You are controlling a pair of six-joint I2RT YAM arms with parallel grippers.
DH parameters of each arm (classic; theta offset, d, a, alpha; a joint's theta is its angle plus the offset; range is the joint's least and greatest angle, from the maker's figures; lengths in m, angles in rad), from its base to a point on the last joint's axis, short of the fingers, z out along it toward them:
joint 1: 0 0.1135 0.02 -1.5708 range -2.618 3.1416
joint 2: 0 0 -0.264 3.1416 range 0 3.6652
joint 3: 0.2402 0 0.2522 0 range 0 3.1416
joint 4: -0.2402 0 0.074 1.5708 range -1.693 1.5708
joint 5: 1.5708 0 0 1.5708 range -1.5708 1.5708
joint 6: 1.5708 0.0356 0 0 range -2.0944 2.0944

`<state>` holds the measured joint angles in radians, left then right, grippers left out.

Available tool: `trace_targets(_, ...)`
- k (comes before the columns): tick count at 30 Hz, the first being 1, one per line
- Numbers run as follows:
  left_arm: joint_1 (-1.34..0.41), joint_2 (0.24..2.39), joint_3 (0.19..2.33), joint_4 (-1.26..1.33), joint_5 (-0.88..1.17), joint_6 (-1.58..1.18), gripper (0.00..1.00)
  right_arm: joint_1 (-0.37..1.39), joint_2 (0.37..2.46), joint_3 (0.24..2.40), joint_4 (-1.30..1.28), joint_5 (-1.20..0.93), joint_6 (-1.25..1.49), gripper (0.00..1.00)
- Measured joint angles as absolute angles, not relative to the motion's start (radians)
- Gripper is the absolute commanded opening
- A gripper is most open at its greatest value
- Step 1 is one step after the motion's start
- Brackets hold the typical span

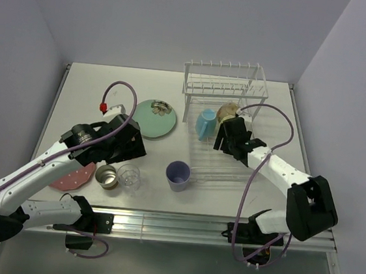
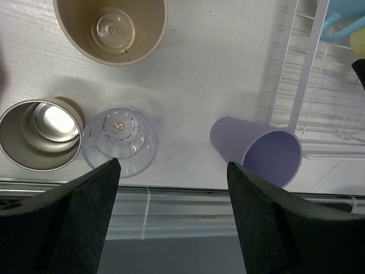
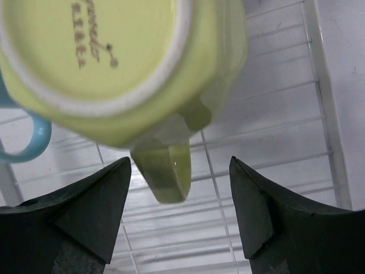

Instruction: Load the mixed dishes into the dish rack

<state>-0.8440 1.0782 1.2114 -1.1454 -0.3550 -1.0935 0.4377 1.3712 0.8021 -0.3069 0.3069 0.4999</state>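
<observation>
The white wire dish rack (image 1: 230, 89) stands at the back right. A blue cup (image 1: 205, 123) and a yellow cup (image 1: 227, 111) lie in its lower basket. My right gripper (image 1: 224, 140) is open over the basket. In the right wrist view the yellow cup (image 3: 114, 63) shows its base, and its handle (image 3: 168, 171) hangs between my open right gripper's (image 3: 179, 211) fingers, touching neither. My left gripper (image 2: 171, 228) is open and empty above the table's front edge, between the clear glass (image 2: 120, 140) and the lavender cup (image 2: 259, 151). The steel cup (image 2: 40, 134) and tan cup (image 2: 111, 28) stand nearby.
A mint-green plate (image 1: 153, 119) with a flower pattern on it lies left of the rack. A pink plate (image 1: 74, 176) lies at the front left, partly under my left arm. The lavender cup (image 1: 178, 174) stands just in front of the rack's corner.
</observation>
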Motion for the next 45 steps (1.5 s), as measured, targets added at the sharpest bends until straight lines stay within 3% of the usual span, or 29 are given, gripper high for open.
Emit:
trace_targets(16, -0.828, 1.199, 1.227, -1.191, -0.467, -1.042, 0.84, 0.439, 0.983, 0.768, -0.391, 0.207, 0.507, 0.8)
trace_targets(25, -0.796, 1.245, 1.246, -1.124, -0.537, -0.837, 0.82, 0.439, 0.711, 0.807, -0.562, 0.139, 0.508, 0.79)
trace_targets(39, -0.643, 1.337, 1.154, -0.858, -0.404, -0.575, 0.66, 0.439, 0.53, 0.957, -0.797, 0.11, 0.516, 0.79)
trace_targets(43, -0.643, 1.406, 1.149, -0.822, -0.337, -0.553, 0.57, 0.439, 0.532, 0.958, -0.825, 0.109, 0.516, 0.79)
trace_targets(45, -0.643, 1.446, 1.149, -0.82, -0.311, -0.555, 0.45, 0.439, 0.532, 0.958, -0.834, 0.107, 0.516, 0.78)
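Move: The beige cup stands about 8 cm ahead of the left hand, 4 cm to its left and 16 cm below; the clear glass is 10 cm nearer than that cup, the steel cup 11 cm nearer and 6 cm farther left. From the right hand, already open, the yellow mug is 5 cm straight ahead and 2 cm lower, with the blue mug 7 cm to that mug's left and level with it. Left hand advances, then sinks 9 cm towards beige cup, narrowing; right rises about 20 cm, back from yellow mug. ##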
